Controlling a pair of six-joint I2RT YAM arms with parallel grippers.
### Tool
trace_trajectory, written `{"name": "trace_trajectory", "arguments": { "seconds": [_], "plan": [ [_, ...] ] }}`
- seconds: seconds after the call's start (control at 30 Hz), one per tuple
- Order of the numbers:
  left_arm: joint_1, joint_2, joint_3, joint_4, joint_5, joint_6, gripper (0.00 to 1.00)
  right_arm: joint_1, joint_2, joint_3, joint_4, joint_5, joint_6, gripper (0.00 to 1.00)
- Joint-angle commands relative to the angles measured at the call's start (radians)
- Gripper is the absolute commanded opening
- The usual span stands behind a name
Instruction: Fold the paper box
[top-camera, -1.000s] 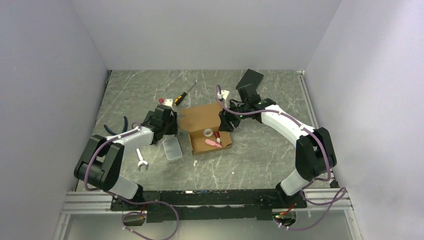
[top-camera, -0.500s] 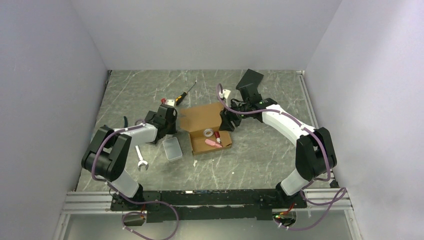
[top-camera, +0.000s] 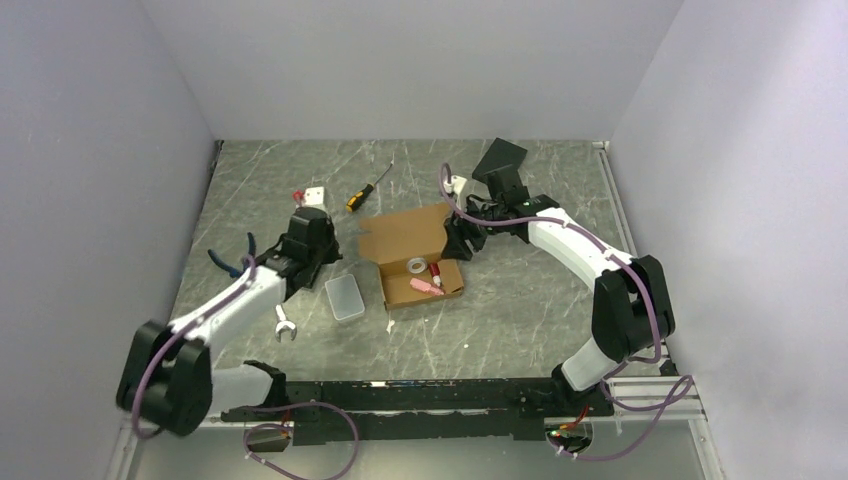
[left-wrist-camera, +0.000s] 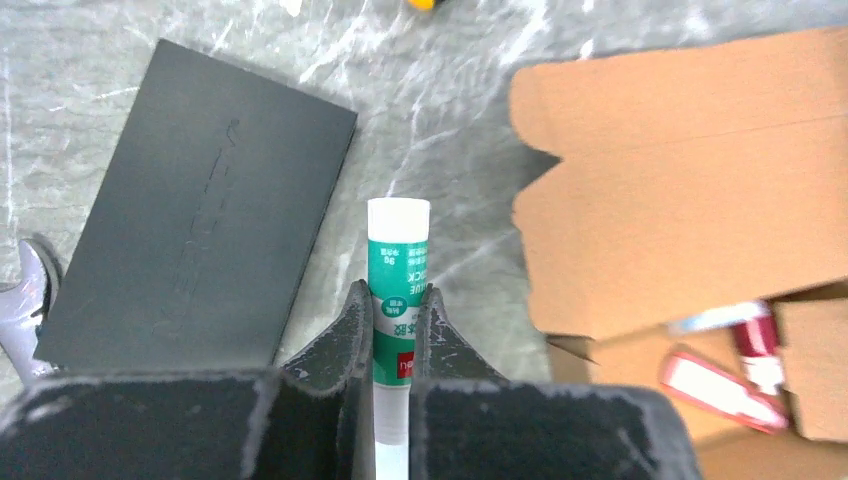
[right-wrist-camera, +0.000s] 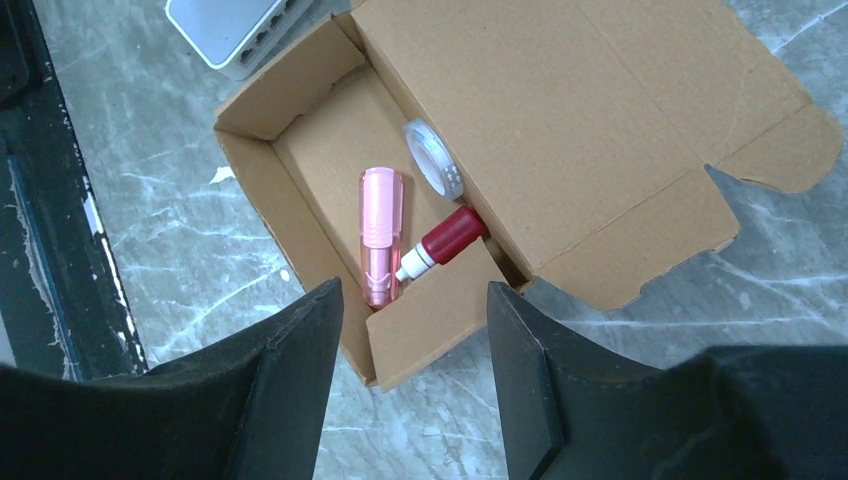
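Observation:
The paper box (top-camera: 405, 232) is tan cardboard, lying open mid-table with its lid flap spread toward the back. Its tray holds a pink tube (right-wrist-camera: 380, 235), a red-capped bottle (right-wrist-camera: 447, 238) and a tape roll (right-wrist-camera: 434, 158). My left gripper (left-wrist-camera: 393, 295) is shut on a green-and-white glue stick (left-wrist-camera: 397, 240), just left of the box (left-wrist-camera: 680, 180) and above the table. Over the tray's right corner flap, my right gripper (right-wrist-camera: 415, 290) hangs open above the box (right-wrist-camera: 560, 110) with nothing between its fingers. From above, the left gripper (top-camera: 312, 238) and right gripper (top-camera: 462, 240) flank the box.
A black slab (left-wrist-camera: 200, 250) lies left of the glue stick, a wrench (top-camera: 283, 325) beyond it. A small grey case with a pale rim (top-camera: 345, 297) sits by the box's left side. A screwdriver (top-camera: 365, 188), a white block (top-camera: 315, 196), blue-handled pliers (top-camera: 235, 262) and another black slab (top-camera: 500, 155) lie around.
My left gripper has closed onto the glue stick, and the left arm has lifted. The right arm has barely moved.

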Motion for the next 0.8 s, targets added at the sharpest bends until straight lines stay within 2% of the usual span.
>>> {"name": "trace_trajectory", "arguments": {
  "seconds": [0.0, 0.1, 0.23, 0.37, 0.47, 0.63, 0.77],
  "plan": [
    [0.002, -0.191, -0.069, -0.044, 0.088, -0.11, 0.0, -0.024, -0.057, 0.017, -0.014, -0.067, -0.045, 0.59],
    [0.002, -0.321, -0.162, 0.013, 0.239, -0.156, 0.0, -0.043, -0.075, 0.011, -0.02, -0.095, -0.066, 0.61],
    [0.001, -0.431, -0.259, 0.201, 0.512, -0.229, 0.0, -0.072, -0.092, 0.006, -0.018, -0.115, -0.067, 0.61],
    [-0.019, -0.432, -0.295, 0.366, 0.623, -0.32, 0.0, -0.097, -0.105, -0.001, -0.011, -0.131, -0.064, 0.61],
    [-0.087, -0.371, -0.262, 0.396, 0.585, -0.313, 0.0, -0.107, -0.106, -0.003, -0.01, -0.136, -0.061, 0.61],
    [-0.248, -0.183, -0.109, 0.249, 0.397, -0.198, 0.0, -0.115, -0.101, -0.007, -0.01, -0.142, -0.063, 0.61],
    [-0.335, -0.041, 0.02, 0.141, 0.26, -0.108, 0.09, -0.118, -0.094, -0.005, -0.016, -0.144, -0.066, 0.61]
  ]
}}
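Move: The glue stick is already in the left gripper; the open box tray it is headed for lies about 18 cm to the right, 4 cm back and 7 cm below. The tape roll sits level with the hand and some 17 cm right, the pink bottle about 19 cm right and 5 cm back, the white case roughly 1 cm right and 8 cm back. From the right gripper the tray is about 8 cm left, 2 cm back and 10 cm down. Lift the left gripper and draw it back, then sweep it right until the glue stick is over the tray's near left part: about 15 cm right, 8 cm back and 5 cm up in all. On the way roll its left side down and turn it clockwise some 30 degrees, fingers kept shut on the stick. Ease the open right gripper up and right, away from the tray. ##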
